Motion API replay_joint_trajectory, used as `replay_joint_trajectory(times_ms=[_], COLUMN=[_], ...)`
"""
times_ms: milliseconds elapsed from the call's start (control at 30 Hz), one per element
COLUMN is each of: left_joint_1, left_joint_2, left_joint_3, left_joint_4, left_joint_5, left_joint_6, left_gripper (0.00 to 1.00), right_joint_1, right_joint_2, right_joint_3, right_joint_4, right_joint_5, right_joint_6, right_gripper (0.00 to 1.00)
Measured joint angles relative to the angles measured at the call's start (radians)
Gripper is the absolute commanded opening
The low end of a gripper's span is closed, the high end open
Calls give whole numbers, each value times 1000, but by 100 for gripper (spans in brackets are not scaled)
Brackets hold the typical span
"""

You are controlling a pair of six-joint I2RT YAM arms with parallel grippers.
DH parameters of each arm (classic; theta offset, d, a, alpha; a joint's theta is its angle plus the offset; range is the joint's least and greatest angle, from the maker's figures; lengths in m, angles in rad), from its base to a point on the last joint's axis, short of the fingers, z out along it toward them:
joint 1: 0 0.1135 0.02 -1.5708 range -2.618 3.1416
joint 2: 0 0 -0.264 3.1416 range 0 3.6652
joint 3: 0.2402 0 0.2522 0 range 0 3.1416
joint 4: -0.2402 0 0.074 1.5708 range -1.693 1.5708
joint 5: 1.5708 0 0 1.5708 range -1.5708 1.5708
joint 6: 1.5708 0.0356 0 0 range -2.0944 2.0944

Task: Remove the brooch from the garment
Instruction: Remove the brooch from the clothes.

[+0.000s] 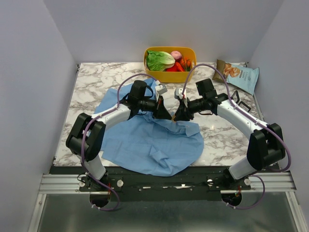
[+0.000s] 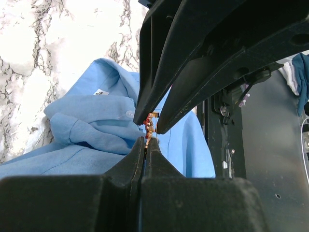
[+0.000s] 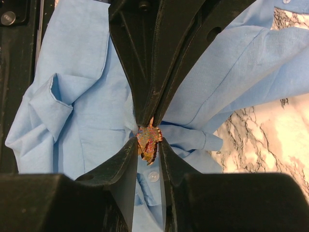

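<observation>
The garment, a light-blue shirt, lies crumpled across the middle of the marble table. The brooch is a tiny orange-tan ornament with red glints, held in the air above the shirt. My right gripper has its fingertips against both sides of the brooch. My left gripper meets it tip to tip and is shut on the brooch itself. In the top view both grippers, left and right, join over the shirt's right part.
A yellow basket of vegetables stands at the back centre. A snack bag lies at the back right. The shirt hangs slightly over the table's front edge near the arm bases.
</observation>
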Motion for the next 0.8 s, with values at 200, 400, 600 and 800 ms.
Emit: replay_joint_trajectory(times_ms=[200,400,600,800], left_joint_1=[0,0,0,0], left_joint_2=[0,0,0,0], left_joint_3=[0,0,0,0], left_joint_4=[0,0,1,0], left_joint_5=[0,0,1,1], left_joint_6=[0,0,0,0], left_gripper=[0,0,0,0], right_joint_1=[0,0,0,0], right_joint_2=[0,0,0,0], right_joint_3=[0,0,0,3], right_joint_4=[0,1,2,-2], right_joint_5=[0,4,6,3], right_joint_6=[1,4,11,11], right_gripper=[28,33,47,62])
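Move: The brooch is in the left gripper's shut fingertips, about 1 cm beyond that hand point to the right and 1 cm lower. From the right hand it lies some 1 cm to the left, level in height and neither ahead nor back, between the part-open fingertips. The garment's middle is about 8 cm back, 12 cm left and 14 cm below the right hand; the yellow basket stands roughly 33 cm ahead, 1 cm left and 12 cm below. Hold the right gripper where it is around the brooch, narrow its fingers only a trace, then spread them to nearly twice their gap, over half open, so both tips stand clear on either side of the brooch. Keep the left gripper still and shut, pinching the brooch from the opposite side above the garment. ##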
